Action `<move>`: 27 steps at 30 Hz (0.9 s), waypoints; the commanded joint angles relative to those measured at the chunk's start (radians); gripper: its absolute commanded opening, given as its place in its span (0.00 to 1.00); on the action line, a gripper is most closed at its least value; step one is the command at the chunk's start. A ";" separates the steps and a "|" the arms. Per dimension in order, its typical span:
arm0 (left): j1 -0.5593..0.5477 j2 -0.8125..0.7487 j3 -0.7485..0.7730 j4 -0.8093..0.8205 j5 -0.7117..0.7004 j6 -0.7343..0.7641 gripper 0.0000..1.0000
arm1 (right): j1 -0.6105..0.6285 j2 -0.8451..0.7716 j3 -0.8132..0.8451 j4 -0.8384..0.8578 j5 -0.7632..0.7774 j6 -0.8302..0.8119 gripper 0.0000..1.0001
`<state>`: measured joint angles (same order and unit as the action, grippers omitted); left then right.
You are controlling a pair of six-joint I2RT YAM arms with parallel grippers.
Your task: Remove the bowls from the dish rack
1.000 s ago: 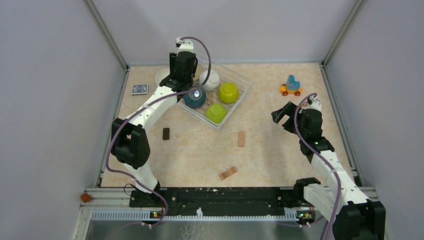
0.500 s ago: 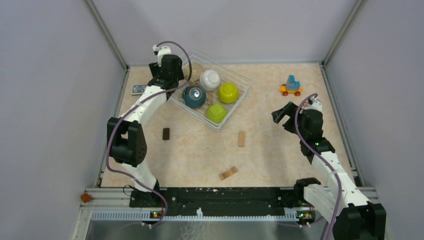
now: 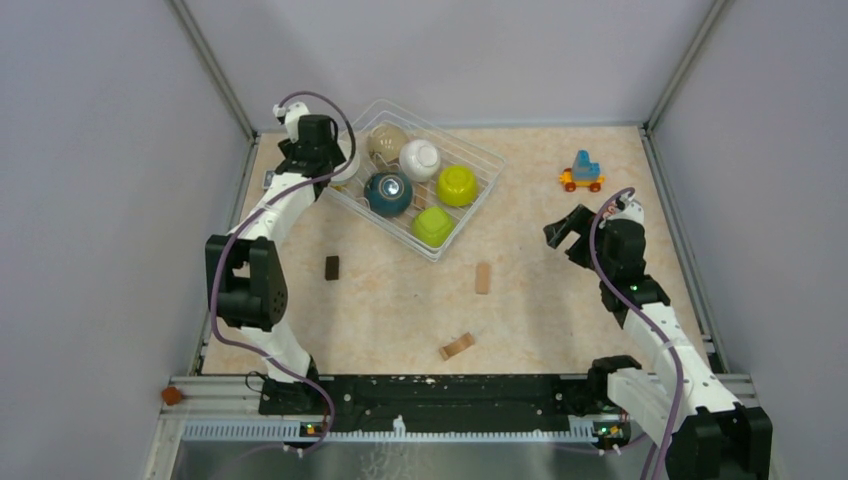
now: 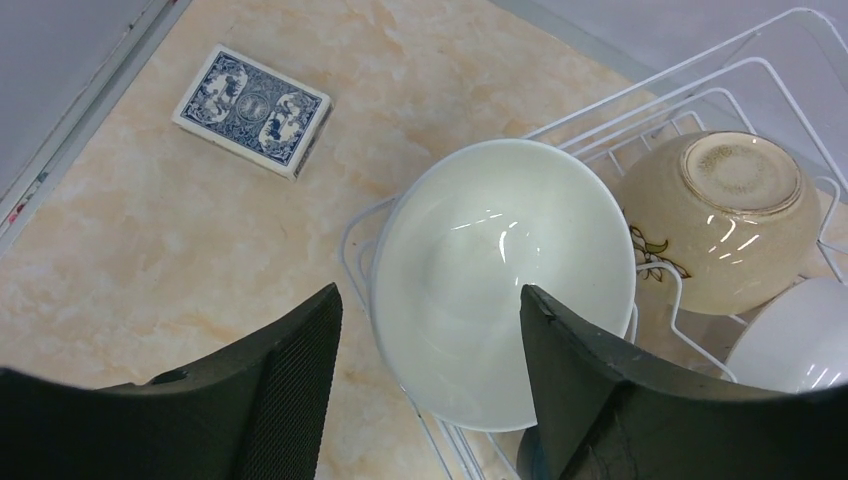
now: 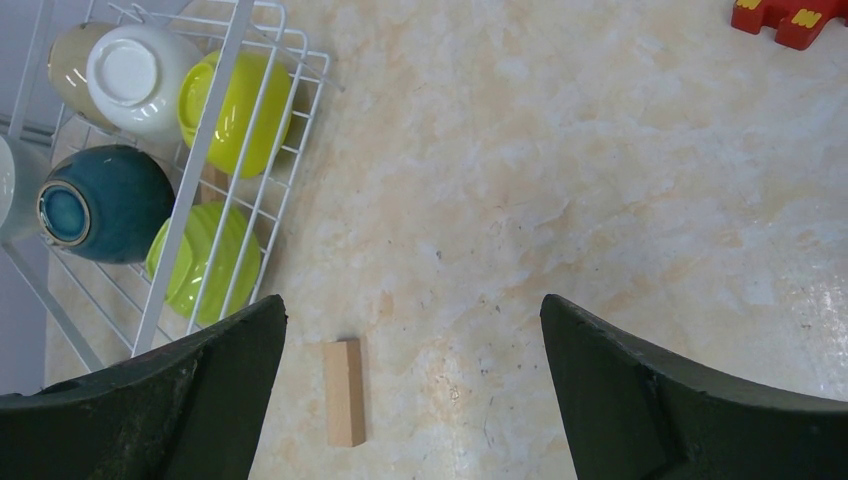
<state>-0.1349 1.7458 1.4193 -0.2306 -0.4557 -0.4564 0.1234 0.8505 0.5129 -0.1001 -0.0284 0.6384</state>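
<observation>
The wire dish rack [image 3: 486,156] stands at the back of the table. It holds a beige bowl [image 3: 386,141], a white bowl [image 3: 421,158], a dark teal bowl [image 3: 388,193] and two lime green bowls [image 3: 457,185] [image 3: 432,226]. Another white bowl [image 4: 500,280] lies mouth up at the rack's left corner, partly over its wire edge [image 4: 700,85]. My left gripper [image 4: 430,390] hovers open above this bowl's near rim; its right finger [image 4: 580,380] overlaps the bowl and its left finger [image 4: 290,380] is over the table. My right gripper [image 5: 415,390] hangs open over bare table, right of the rack.
A blue card deck [image 4: 252,110] lies left of the rack near the wall. On the table are a wooden block [image 5: 345,392], a dark block [image 3: 332,267], a second wooden piece [image 3: 457,346] and a toy vehicle [image 3: 582,172] at the back right.
My left arm has swung left from above the rack's back left end to its left corner, uncovering the beige bowl. The right arm has not moved.
</observation>
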 commanded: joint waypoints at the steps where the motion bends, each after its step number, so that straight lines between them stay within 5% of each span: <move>1: 0.024 -0.006 -0.014 0.041 0.035 -0.044 0.70 | 0.004 -0.022 0.045 0.008 0.015 -0.010 0.97; 9: 0.045 0.010 -0.042 0.051 0.017 -0.077 0.65 | 0.004 -0.009 0.046 0.014 0.015 -0.005 0.97; 19: 0.049 0.040 -0.045 0.066 0.015 -0.078 0.37 | 0.004 -0.004 0.047 0.016 0.020 -0.003 0.97; 23: 0.050 0.050 -0.040 0.073 0.010 -0.073 0.35 | 0.004 -0.004 0.047 0.016 0.020 -0.001 0.97; 27: 0.050 0.056 -0.020 0.071 0.013 -0.057 0.13 | 0.004 -0.003 0.046 0.017 0.015 0.007 0.97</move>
<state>-0.0910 1.7874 1.3785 -0.2089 -0.4412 -0.5220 0.1234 0.8509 0.5129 -0.1013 -0.0200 0.6395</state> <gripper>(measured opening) 0.221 0.971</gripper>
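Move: The white bowl sits tilted at the left end of the rack, mouth facing my open left hand; its middle is about 5 cm to that hand's right, 2 cm ahead and 6 cm below. From the same hand, the beige bowl is roughly 15 cm right and 8 cm ahead, the teal bowl 15 cm right and 4 cm back, and the card deck 14 cm left and 7 cm ahead. From my right hand, the white bowl lies some 47 cm left and 21 cm ahead. I ease my left hand a couple of centimetres to the left, until the white bowl's left rim lies between the fingers, while sinking about 3.5 cm in all, the later part nearly straight down. On the way down I draw the half-open fingers together and pinch the rim, one finger inside the bowl and one outside, barely turning the wrist. ##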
